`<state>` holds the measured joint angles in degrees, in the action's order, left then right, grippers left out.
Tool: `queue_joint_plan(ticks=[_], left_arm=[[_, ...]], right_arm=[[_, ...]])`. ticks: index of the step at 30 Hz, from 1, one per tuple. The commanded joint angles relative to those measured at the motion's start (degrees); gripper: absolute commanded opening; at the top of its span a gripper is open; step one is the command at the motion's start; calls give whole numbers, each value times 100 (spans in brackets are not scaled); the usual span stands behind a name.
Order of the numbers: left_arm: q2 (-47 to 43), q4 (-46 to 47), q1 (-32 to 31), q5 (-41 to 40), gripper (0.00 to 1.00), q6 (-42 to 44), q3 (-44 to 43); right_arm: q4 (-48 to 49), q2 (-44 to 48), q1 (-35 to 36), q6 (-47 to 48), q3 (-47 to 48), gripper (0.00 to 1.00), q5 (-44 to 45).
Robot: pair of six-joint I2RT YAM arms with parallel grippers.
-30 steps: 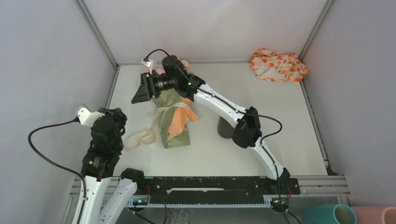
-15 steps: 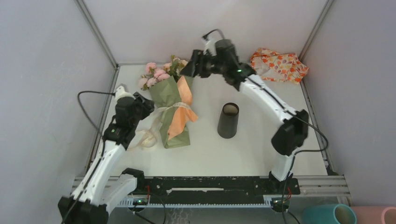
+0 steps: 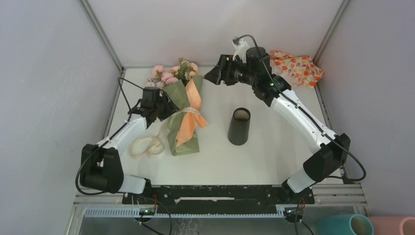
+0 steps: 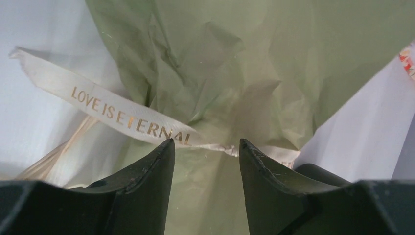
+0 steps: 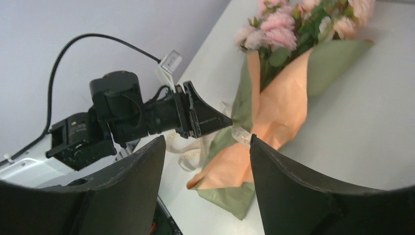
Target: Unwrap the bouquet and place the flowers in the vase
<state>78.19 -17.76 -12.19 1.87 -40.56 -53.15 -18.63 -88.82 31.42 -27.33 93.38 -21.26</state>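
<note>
The bouquet (image 3: 183, 122) lies on the table with its pink roses (image 3: 171, 74) toward the back, wrapped in sage-green and orange paper. A cream ribbon (image 4: 122, 116) printed "LOVE IS ETERNAL" is tied round the green paper (image 4: 220, 73). My left gripper (image 3: 169, 105) is open at the wrap's left side, and in the left wrist view its tips (image 4: 206, 147) sit just short of the ribbon's knot. My right gripper (image 3: 215, 76) hangs open above the table, right of the flowers, holding nothing. The black vase (image 3: 239, 126) stands upright right of the bouquet.
A loose ribbon loop (image 3: 147, 145) lies left of the wrap's base. An orange-and-white patterned cloth (image 3: 292, 67) sits in the back right corner. Teal (image 3: 345, 225) and pink (image 3: 401, 226) cylinders stand off the table at the bottom right. Walls enclose three sides.
My left arm moved down and right to the bouquet's ribbon. My right arm swung off the bouquet top to the right. Both grippers' jaws widened.
</note>
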Motion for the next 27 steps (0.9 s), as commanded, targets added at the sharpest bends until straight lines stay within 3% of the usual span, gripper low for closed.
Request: queue_joint_plan(ticks=[1,12,20,23,27], left_arm=[[362,385,22,217,57,-27,-407],[1111,402,23,483,52,-172,-708],[1258,622,-78,778,12,-214,-679],[1189,732,-206,924,5,-292,-707],[1186,957,-423,1241,3,-498,-847]], right_arm=[[223,148,-123,78,-194,73,-38],[340,234,-367,-1,-500,72,-209],[349,285,-427,-13,-606,72,-247],[362,277,-427,-38,-641,71,-265],[393,268,-426,-55,-688,71,-321]])
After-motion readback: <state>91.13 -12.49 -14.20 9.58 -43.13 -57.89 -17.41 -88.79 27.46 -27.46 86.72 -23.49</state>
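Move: The left hand hovers open over the wrapped bouquet, with the lettered ribbon beside its knot about 3 cm ahead, 2 cm to its right and 4 cm below. From this hand the peach paper lies some 7 cm to the right, 1 cm ahead and 5 cm down; the flower heads about 22 cm ahead and straight out; the loose ribbon coil roughly 10 cm back, 11 cm left, on the table. From the right hand the ribbon knot is about 3 cm ahead, 13 cm left and 27 cm below. The left hand eases down and forward onto the ribbon across the bouquet's waist, sinking about 4 cm with a slight drift to the right, and its half-open fingers shut to pinch the ribbon just beside the knot, then draw it a further 2–3 cm to the right, towards the peach paper. The empty right hand stays open high over the table on the bouquet's right, sinking about 5 cm and shifting a little to the right. ##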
